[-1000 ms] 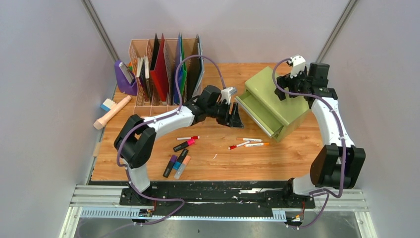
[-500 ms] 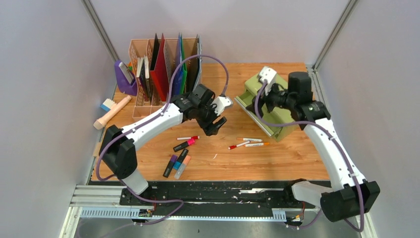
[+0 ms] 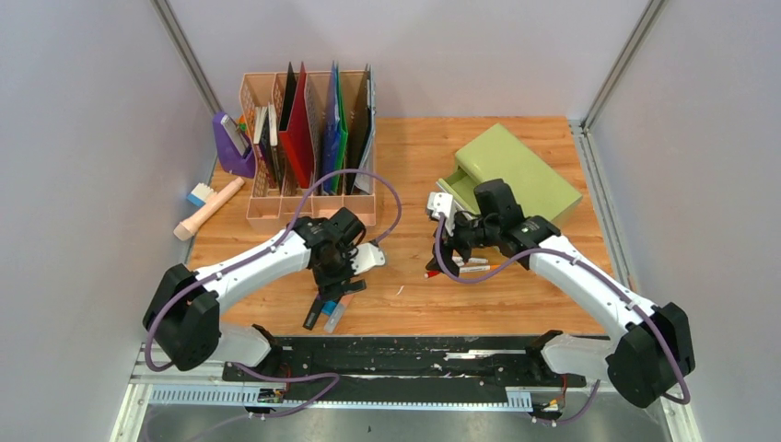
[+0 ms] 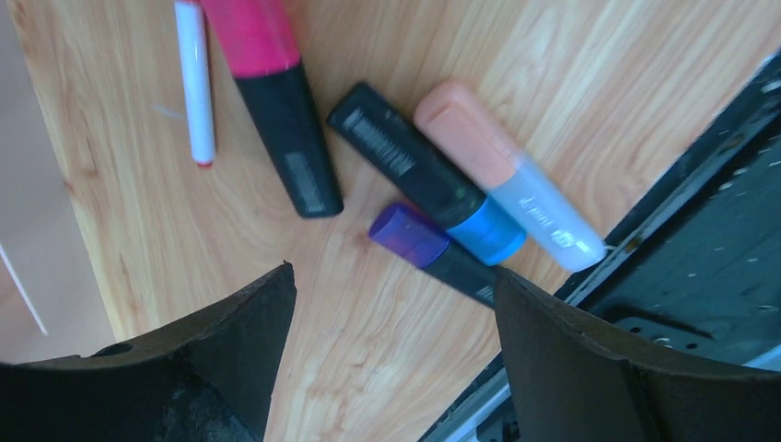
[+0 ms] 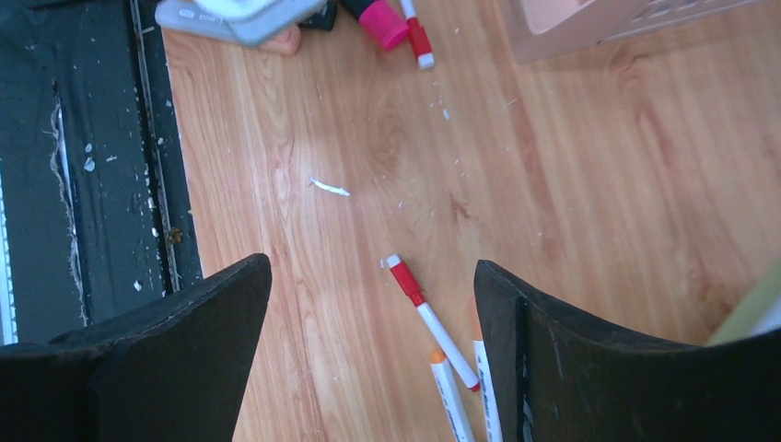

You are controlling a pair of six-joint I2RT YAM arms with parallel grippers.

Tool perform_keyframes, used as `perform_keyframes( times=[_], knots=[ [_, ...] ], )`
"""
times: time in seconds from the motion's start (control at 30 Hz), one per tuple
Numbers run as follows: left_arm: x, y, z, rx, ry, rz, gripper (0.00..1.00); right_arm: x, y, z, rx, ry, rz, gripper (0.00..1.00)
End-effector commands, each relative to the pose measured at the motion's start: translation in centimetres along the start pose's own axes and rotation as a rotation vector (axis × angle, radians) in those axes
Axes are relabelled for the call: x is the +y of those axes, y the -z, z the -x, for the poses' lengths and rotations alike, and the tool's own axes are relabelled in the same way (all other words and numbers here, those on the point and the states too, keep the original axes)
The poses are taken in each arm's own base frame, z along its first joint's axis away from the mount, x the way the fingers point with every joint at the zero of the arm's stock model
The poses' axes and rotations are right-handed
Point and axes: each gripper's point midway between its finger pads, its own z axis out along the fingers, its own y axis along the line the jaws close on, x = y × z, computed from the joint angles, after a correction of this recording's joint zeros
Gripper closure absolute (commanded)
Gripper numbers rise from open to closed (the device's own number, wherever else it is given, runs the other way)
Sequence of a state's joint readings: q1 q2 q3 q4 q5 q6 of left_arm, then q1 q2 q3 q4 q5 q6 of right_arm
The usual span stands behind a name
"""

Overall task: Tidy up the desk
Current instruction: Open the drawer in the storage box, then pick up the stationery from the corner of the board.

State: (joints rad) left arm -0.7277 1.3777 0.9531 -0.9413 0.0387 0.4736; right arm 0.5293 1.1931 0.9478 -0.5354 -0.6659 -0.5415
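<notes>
The desk (image 3: pixel 414 147) is light wood with a black rail along its front edge. My left gripper (image 3: pixel 338 287) hangs open just above several highlighters (image 3: pixel 324 313). In the left wrist view a pink one (image 4: pixel 267 55), a blue-capped black one (image 4: pixel 424 175), a peach one (image 4: pixel 507 184) and a purple-capped one (image 4: pixel 410 235) lie ahead of the left gripper (image 4: pixel 391 304), with the purple-capped one reaching in between its fingertips. My right gripper (image 3: pixel 451 250) is open over thin white pens (image 3: pixel 465 268). A red-capped pen (image 5: pixel 428 318) lies between the right gripper's (image 5: pixel 373 304) fingers, with orange-capped pens (image 5: pixel 451 396) beside it.
A green drawer cabinet (image 3: pixel 520 170) stands at the back right, partly behind the right arm. A peach file organizer (image 3: pixel 308 138) with folders, a purple holder (image 3: pixel 232 147) and a brush (image 3: pixel 210 207) sit at the back left. A thin red-tipped pen (image 4: pixel 195 83) lies beside the pink highlighter.
Both arms left the green cabinet and dropped toward the desk. The left gripper swung near-left over the highlighters and its jaws widened. The right gripper swung left over the pens.
</notes>
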Motion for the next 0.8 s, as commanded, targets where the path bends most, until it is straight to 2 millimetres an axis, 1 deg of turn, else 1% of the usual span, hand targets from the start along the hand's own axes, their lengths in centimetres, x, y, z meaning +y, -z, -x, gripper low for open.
perform_keyframes(
  times=[0.0, 0.17, 0.3, 0.33, 0.43, 0.57, 0.67, 0.77],
  knots=[
    [3.0, 0.1, -1.2, -0.011, -0.014, 0.133, 0.14, -0.7, -1.6, 0.0, -0.045, 0.053, -0.020, 0.18],
    [4.9, -0.1, -1.5, -0.037, 0.009, 0.167, 0.16, -0.5, -1.8, -1.0, -0.030, 0.045, -0.026, 0.18],
    [5.8, -0.9, -1.3, -0.050, 0.014, 0.152, 0.21, -0.5, -1.8, -1.2, -0.028, 0.045, -0.032, 0.18],
    [6.0, -0.9, -1.0, -0.055, 0.016, 0.150, 0.24, -0.5, -1.7, -1.2, -0.028, 0.045, -0.034, 0.18],
    [5.5, -1.8, -0.5, -0.064, 0.023, 0.091, 0.29, -0.6, -1.6, -1.2, -0.027, 0.048, -0.044, 0.18],
    [5.1, -3.1, -0.3, -0.054, 0.034, 0.049, 0.36, -0.8, -1.5, -1.3, -0.021, 0.058, -0.059, 0.18],
    [5.3, -3.7, -0.1, -0.050, 0.044, 0.043, 0.38, -0.9, -1.4, -1.4, -0.020, 0.063, -0.065, 0.18],
    [5.4, -3.9, 0.2, -0.057, 0.052, 0.046, 0.40, -0.9, -1.5, -1.5, -0.017, 0.065, -0.064, 0.18]
  ],
)
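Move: The pink highlighter's middle lies about 6 cm ahead of the left hand, 3 cm to its right and 6 cm below. At that same depth, the black-and-blue marker is roughly 1 cm back and 2 cm right, the purple-capped marker 5 cm back and 4 cm left, and the peach highlighter 5 cm back and 3 cm right. From the right hand, the pink highlighter is some 24 cm left, 4 cm back and 15 cm below. Left hand swings left, forward, then down about 4 cm over pink highlighter, fingers narrowing; right sinks 3 cm. ##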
